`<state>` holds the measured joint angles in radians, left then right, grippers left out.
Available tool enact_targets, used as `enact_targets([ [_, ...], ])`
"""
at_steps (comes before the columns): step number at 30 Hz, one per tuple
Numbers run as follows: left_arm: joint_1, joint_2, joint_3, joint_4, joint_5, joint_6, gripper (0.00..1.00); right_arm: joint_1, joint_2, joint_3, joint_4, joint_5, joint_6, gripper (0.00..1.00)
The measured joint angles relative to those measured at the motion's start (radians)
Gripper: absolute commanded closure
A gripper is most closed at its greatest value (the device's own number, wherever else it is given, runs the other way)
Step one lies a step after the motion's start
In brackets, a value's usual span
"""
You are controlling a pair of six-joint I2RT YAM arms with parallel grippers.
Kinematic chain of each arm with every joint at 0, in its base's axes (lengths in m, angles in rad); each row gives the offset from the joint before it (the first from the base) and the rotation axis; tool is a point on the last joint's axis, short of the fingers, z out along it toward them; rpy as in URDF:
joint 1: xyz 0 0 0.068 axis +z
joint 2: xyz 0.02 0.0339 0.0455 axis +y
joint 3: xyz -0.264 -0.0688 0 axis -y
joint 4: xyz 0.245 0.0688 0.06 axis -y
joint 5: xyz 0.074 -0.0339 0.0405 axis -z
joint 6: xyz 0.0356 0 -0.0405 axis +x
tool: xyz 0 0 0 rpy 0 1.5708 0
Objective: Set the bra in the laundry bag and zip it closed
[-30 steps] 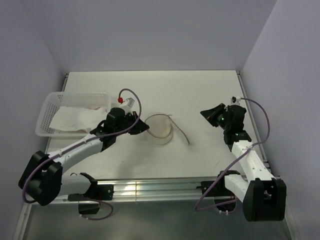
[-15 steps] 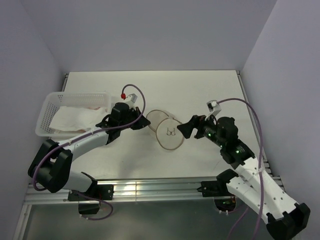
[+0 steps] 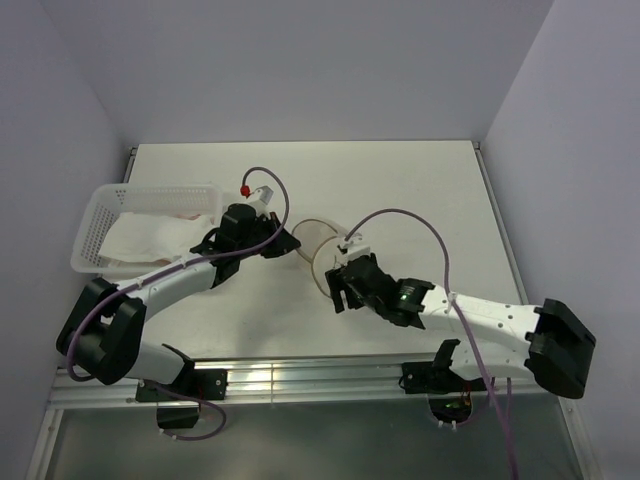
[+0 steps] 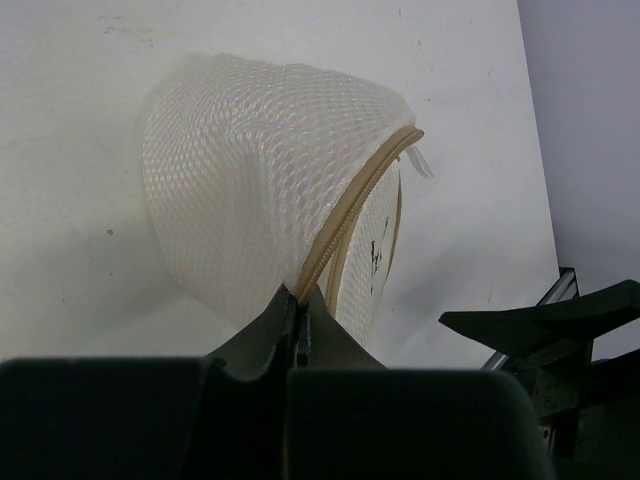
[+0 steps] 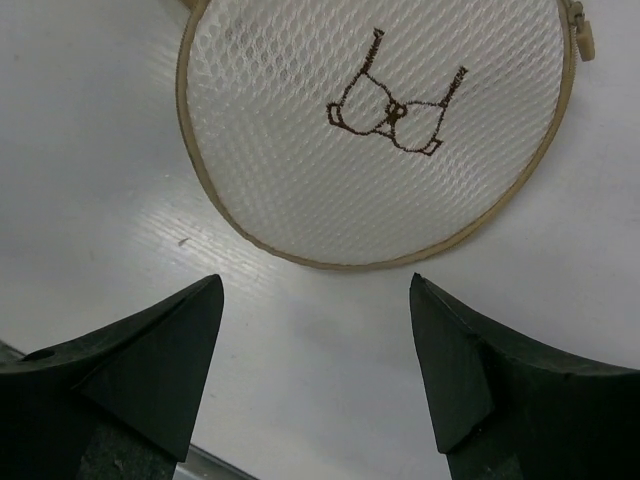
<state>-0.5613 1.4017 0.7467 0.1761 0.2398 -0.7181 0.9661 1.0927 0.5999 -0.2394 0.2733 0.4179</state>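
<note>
The laundry bag (image 3: 318,248) sits open at the table's middle, a round white mesh case with a tan zip rim. Its flat face with a brown bra drawing (image 5: 385,115) fills the right wrist view, and the zip pull (image 5: 583,40) lies at the upper right. My left gripper (image 4: 298,300) is shut on the bag's zip rim, seen from above at the left gripper (image 3: 288,246). My right gripper (image 3: 341,289) hangs open just in front of the bag, its fingertips (image 5: 210,292) apart over bare table. A bit of pale pink fabric, the bra (image 3: 186,213), shows in the basket.
A white perforated plastic basket (image 3: 100,215) sits at the left edge and holds a white cloth (image 3: 140,240). The right arm stretches across the near table from its base. Its black finger (image 4: 560,325) shows in the left wrist view.
The right arm has swung from the right side over to the bag, and its jaws have opened. The left gripper has kept its hold, and the bag's lid now shows its round face.
</note>
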Motion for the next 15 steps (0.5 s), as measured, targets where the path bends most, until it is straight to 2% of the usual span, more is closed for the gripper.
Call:
enact_targets([
  [9,0.015,0.013,0.0,0.008,0.011,0.0,1.0,0.151,0.204,0.04,0.06,0.209,0.001,0.18],
  [13,0.018,0.018,0.0,0.022,0.018,0.0,1.0,0.164,0.31,0.078,0.082,0.257,-0.008,0.22],
  [15,0.019,0.018,0.0,0.023,0.02,0.0,1.0,0.164,0.36,0.103,0.092,0.273,-0.021,0.3],
])
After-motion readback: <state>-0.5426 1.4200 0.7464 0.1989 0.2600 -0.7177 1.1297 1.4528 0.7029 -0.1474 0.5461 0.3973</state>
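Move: Just off the right hand's open fingers, the lid's near rim (the zippered edge of the laundry bag's lid) lies about 3 cm to the left, 2 cm ahead and 5 cm below. The printed middle of the lid is some 7 cm ahead, about level sideways, and 4 cm below; the bag body sits roughly 11 cm ahead, 3 cm left and 4 cm below. From the left hand, that near rim is some 10 cm back, 5 cm right and 5 cm below. Sinking about 4 cm and shifting some 3 cm to its left, the right hand brings its wide-open fingers down towards the lid's near rim, with a small forward push at the end. On the way it rolls about 15 degrees, its left side dropping. The left hand stays nearly in place and keeps its pinch on the rim of the bag's mouth. ##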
